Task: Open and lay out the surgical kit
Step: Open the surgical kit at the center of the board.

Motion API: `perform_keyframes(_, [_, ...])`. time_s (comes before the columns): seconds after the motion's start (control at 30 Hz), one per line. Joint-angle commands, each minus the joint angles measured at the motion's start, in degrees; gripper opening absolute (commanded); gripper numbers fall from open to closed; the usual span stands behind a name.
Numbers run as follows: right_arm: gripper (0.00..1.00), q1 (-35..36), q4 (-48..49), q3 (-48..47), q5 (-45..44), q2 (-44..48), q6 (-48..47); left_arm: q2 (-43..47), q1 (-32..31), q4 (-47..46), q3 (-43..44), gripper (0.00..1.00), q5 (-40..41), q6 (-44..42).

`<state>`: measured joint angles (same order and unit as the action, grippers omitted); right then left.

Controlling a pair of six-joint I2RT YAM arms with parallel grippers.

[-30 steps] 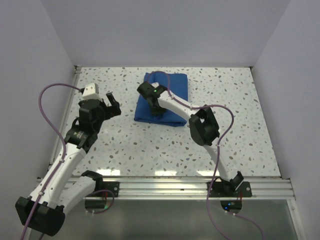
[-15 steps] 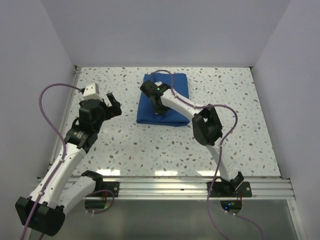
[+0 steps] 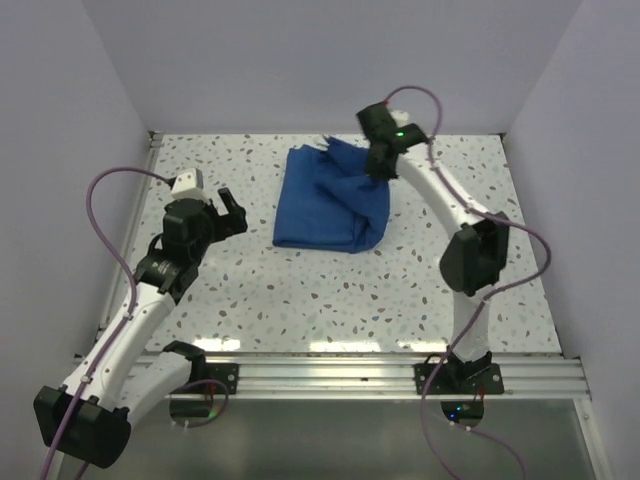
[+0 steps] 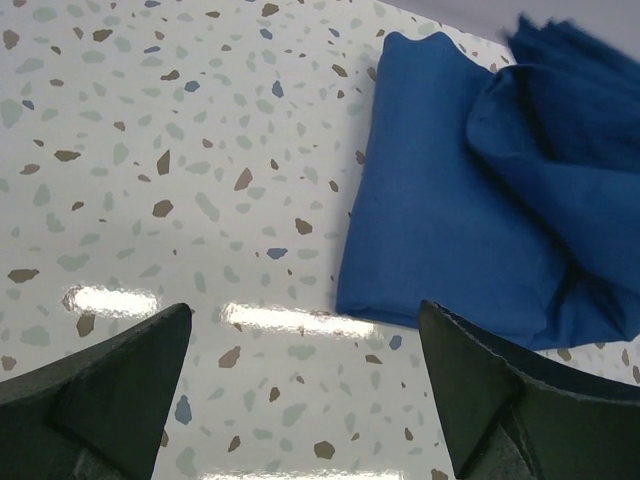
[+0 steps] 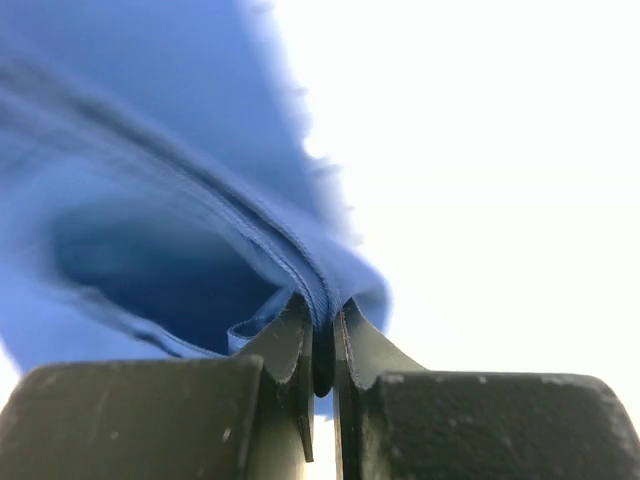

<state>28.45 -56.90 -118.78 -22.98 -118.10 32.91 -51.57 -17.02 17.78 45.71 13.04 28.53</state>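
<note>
The surgical kit is a royal-blue cloth bundle (image 3: 330, 205) lying at the back middle of the speckled table, also seen at the upper right of the left wrist view as a folded blue cloth (image 4: 470, 190). My right gripper (image 3: 380, 165) is shut on a hemmed flap of the cloth (image 5: 300, 270) and holds it lifted toward the back right, above the bundle. My left gripper (image 3: 228, 210) stands open to the left of the bundle, apart from it, with only bare table between its fingers (image 4: 110, 385). No tray, tweezers or scissors show.
White walls close the table (image 3: 300, 290) at the back and on both sides. A metal rail (image 3: 350, 375) runs along the near edge by the arm bases. Purple cables loop beside each arm.
My right gripper closed on the cloth on top of the bundle and swung up and back to the right, pulling a flap open. The left arm barely moved.
</note>
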Motion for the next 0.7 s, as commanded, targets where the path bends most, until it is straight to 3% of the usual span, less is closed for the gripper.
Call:
perform_keyframes(0.0, [0.00, -15.32, 0.83, 10.88, -8.64, 11.12, 3.40, -1.07, -0.12, -2.66, 0.51, 1.00, -2.40, 1.17])
perform_keyframes(0.1, [0.00, -25.35, 2.67, 21.00, -10.15, 17.71, 3.04, -1.69, -0.12, -3.01, 0.78, 1.00, -3.28, 1.61])
perform_keyframes(0.23, [0.00, -30.47, 3.55, 30.26, -11.82, 19.84, 2.86, -2.04, -0.12, -3.54, 0.17, 1.00, -4.42, 2.32])
perform_keyframes(0.27, [0.40, -30.56, 3.55, 31.49, -11.82, 19.58, 3.21, -2.22, -0.12, -3.46, 0.17, 1.00, -4.69, 2.40])
perform_keyframes(0.3, [0.73, -30.64, 3.47, 33.33, -11.39, 18.88, 3.30, -2.30, -0.12, -3.45, 0.34, 1.00, -4.95, 2.75])
perform_keyframes(0.33, [0.97, -30.64, 3.47, 33.79, -9.99, 18.01, 2.96, -2.39, -0.12, -3.37, 0.43, 1.00, -5.30, 2.67])
perform_keyframes(0.5, [0.99, -30.64, -3.72, 29.68, -11.90, 9.65, 5.06, -2.22, -0.12, -2.05, 1.39, 1.00, -5.39, 2.32])
perform_keyframes(0.67, [0.99, -31.35, -7.60, 25.54, -18.14, 11.05, 8.40, -2.30, -0.12, -1.34, 1.92, 1.00, -7.40, 0.48])
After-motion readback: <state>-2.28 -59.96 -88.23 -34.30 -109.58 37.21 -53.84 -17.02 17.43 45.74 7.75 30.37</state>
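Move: Held shut in the right fingers is the folded flap of the blue surgical kit. The kit's main body lies about 9 cm to this hand's left, 5 cm nearer the base and some 14 cm below. The flap is headed for the bare right part of the board, roughly 29 cm to the right, 9 cm back and 14 cm down. From the idle left hand the kit is about 24 cm right, 8 cm ahead and 17 cm below. Sweeping fast to the right with the flap still pinched, the right hand pulls it some 28 cm away from the kit's body across the bare board. It also draws back about 10 cm and sinks about 9, turning some 40 degrees clockwise. Near the end of the sweep the fingers spring wide open and let the flap go; the hand then keeps sinking over the cloth, tipping further down. ##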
